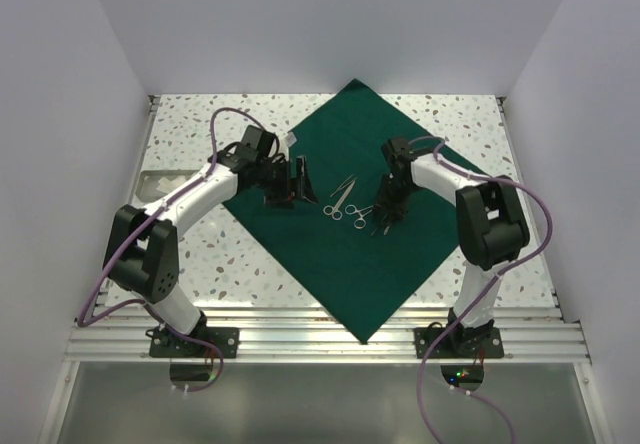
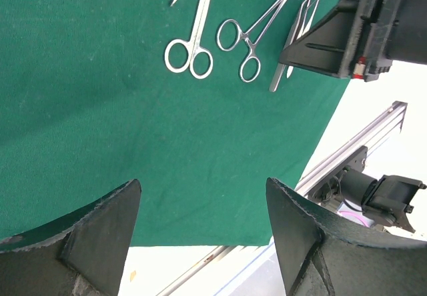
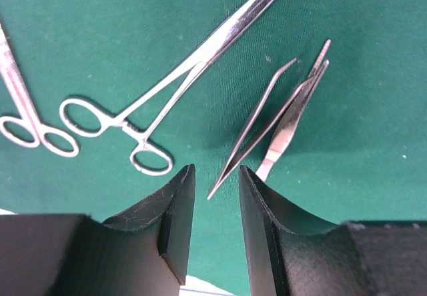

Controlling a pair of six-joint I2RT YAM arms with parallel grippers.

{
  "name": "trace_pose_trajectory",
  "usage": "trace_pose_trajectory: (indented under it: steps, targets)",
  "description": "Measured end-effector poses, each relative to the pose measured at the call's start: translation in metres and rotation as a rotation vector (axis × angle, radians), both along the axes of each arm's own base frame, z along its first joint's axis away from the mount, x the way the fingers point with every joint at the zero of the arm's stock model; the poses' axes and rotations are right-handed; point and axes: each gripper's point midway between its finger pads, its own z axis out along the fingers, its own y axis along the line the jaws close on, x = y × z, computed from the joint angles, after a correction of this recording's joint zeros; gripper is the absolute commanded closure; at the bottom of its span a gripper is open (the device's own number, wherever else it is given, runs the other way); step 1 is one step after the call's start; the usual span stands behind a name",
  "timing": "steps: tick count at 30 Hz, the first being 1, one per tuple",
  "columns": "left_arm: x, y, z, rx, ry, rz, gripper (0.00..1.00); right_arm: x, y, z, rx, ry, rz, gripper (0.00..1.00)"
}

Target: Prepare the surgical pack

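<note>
The dark green drape (image 1: 370, 264) of the surgical pack lies spread flat as a diamond on the speckled table. Silver scissors (image 2: 190, 49), ring-handled forceps (image 3: 167, 89) and tweezers (image 3: 267, 129) lie side by side at its middle. My right gripper (image 3: 217, 176) hovers low over the drape (image 3: 373, 149), open by a narrow gap. The tweezers' joined end lies between its fingertips, and I see neither pad touching it. My left gripper (image 2: 203, 196) is open wide over the drape's left part (image 2: 100, 109), to the left of the instruments, with nothing between its fingers.
A shallow tray (image 1: 160, 179) sits on the table at the far left. An aluminium rail (image 1: 320, 339) runs along the near edge, where both arm bases stand. White walls close in the left, right and back. My right arm's gripper (image 2: 353, 36) shows beside the tweezers.
</note>
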Motion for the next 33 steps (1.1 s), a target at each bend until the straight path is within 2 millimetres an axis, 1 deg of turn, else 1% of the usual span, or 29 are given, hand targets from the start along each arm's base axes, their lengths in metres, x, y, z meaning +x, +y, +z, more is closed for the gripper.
trace_pose_trajectory:
  steps: [6, 7, 9, 10, 11, 13, 15, 18, 19, 20, 22, 23, 25, 27, 30, 32, 33]
  targets:
    - [0.000, 0.000, 0.000, 0.001, 0.001, 0.000, 0.21, 0.000, 0.001, -0.015, -0.006, 0.027, -0.005, 0.70]
    - [0.000, 0.000, 0.000, 0.001, 0.001, 0.000, 0.21, 0.000, 0.002, -0.015, -0.007, 0.027, -0.006, 0.78]
    - [0.000, 0.000, 0.000, 0.001, 0.002, 0.000, 0.21, 0.000, 0.001, -0.015, -0.008, 0.028, -0.006, 0.87]
    - [-0.001, 0.000, 0.000, 0.002, 0.003, -0.001, 0.21, 0.000, 0.001, -0.015, -0.009, 0.028, -0.006, 0.95]
    - [-0.001, 0.000, 0.000, 0.002, 0.005, -0.001, 0.21, -0.001, 0.001, -0.015, -0.009, 0.028, -0.003, 1.00]
    - [-0.001, 0.000, 0.002, 0.004, 0.005, -0.005, 0.21, -0.001, 0.003, -0.013, -0.005, 0.025, 0.005, 1.00]
    - [0.002, -0.003, 0.008, -0.005, -0.010, -0.027, 0.20, -0.002, 0.007, -0.006, 0.011, 0.011, 0.030, 1.00]
    - [0.004, -0.010, 0.022, -0.061, -0.032, -0.075, 0.19, 0.000, 0.020, 0.022, 0.088, -0.052, 0.117, 1.00]
    - [0.003, -0.015, 0.028, -0.107, -0.037, -0.103, 0.18, 0.002, 0.029, 0.039, 0.153, -0.101, 0.178, 1.00]
    - [0.003, -0.018, 0.032, -0.135, -0.039, -0.118, 0.18, 0.002, 0.037, 0.052, 0.204, -0.138, 0.219, 1.00]
    - [0.001, -0.025, 0.042, -0.221, -0.047, -0.156, 0.18, 0.003, 0.059, 0.088, 0.360, -0.253, 0.326, 1.00]
    - [0.001, -0.028, 0.046, -0.262, -0.052, -0.168, 0.18, 0.001, 0.071, 0.107, 0.450, -0.320, 0.380, 1.00]
    - [-0.004, -0.033, 0.054, -0.338, -0.061, -0.192, 0.17, -0.011, 0.090, 0.140, 0.613, -0.410, 0.463, 1.00]
    - [-0.011, -0.036, 0.064, -0.405, -0.075, -0.204, 0.17, -0.022, 0.106, 0.165, 0.753, -0.468, 0.535, 1.00]
    - [-0.020, -0.039, 0.090, -0.498, -0.117, -0.231, 0.21, -0.034, 0.124, 0.184, 0.880, -0.492, 0.612, 1.00]
    - [-0.022, -0.041, 0.109, -0.553, -0.162, -0.251, 0.23, -0.043, 0.132, 0.193, 0.935, -0.490, 0.652, 1.00]
    - [-0.024, -0.042, 0.115, -0.573, -0.175, -0.257, 0.24, -0.046, 0.135, 0.196, 0.953, -0.491, 0.669, 1.00]
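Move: The right hand, part open and nearly upright, hovers over the tweezers, whose middle is about 2 cm below it, 2 cm ahead and 2 cm to its right. Also from it, the scalpel lies 2 cm ahead and 3 cm right, the ring-handled clamp 5 cm ahead and 2 cm left, and the scissors 6 cm ahead and 10 cm left. From the empty left hand, the tweezers are roughly 17 cm right, level fore and aft, 12 cm below. The right hand sinks about 1.5 cm, pinches the tweezers shut between its fingertips, then carries them up some 20 cm and to the left 13 cm, easing back 5 cm near the end, as its wrist swings round so the fingers point left. Meanwhile the left hand waits and then, fingers still wide open, rises about 12 cm while shifting right and a little back, its wrist tipping up some 35 degrees to point its fingers right at the tweezers being brought over. ##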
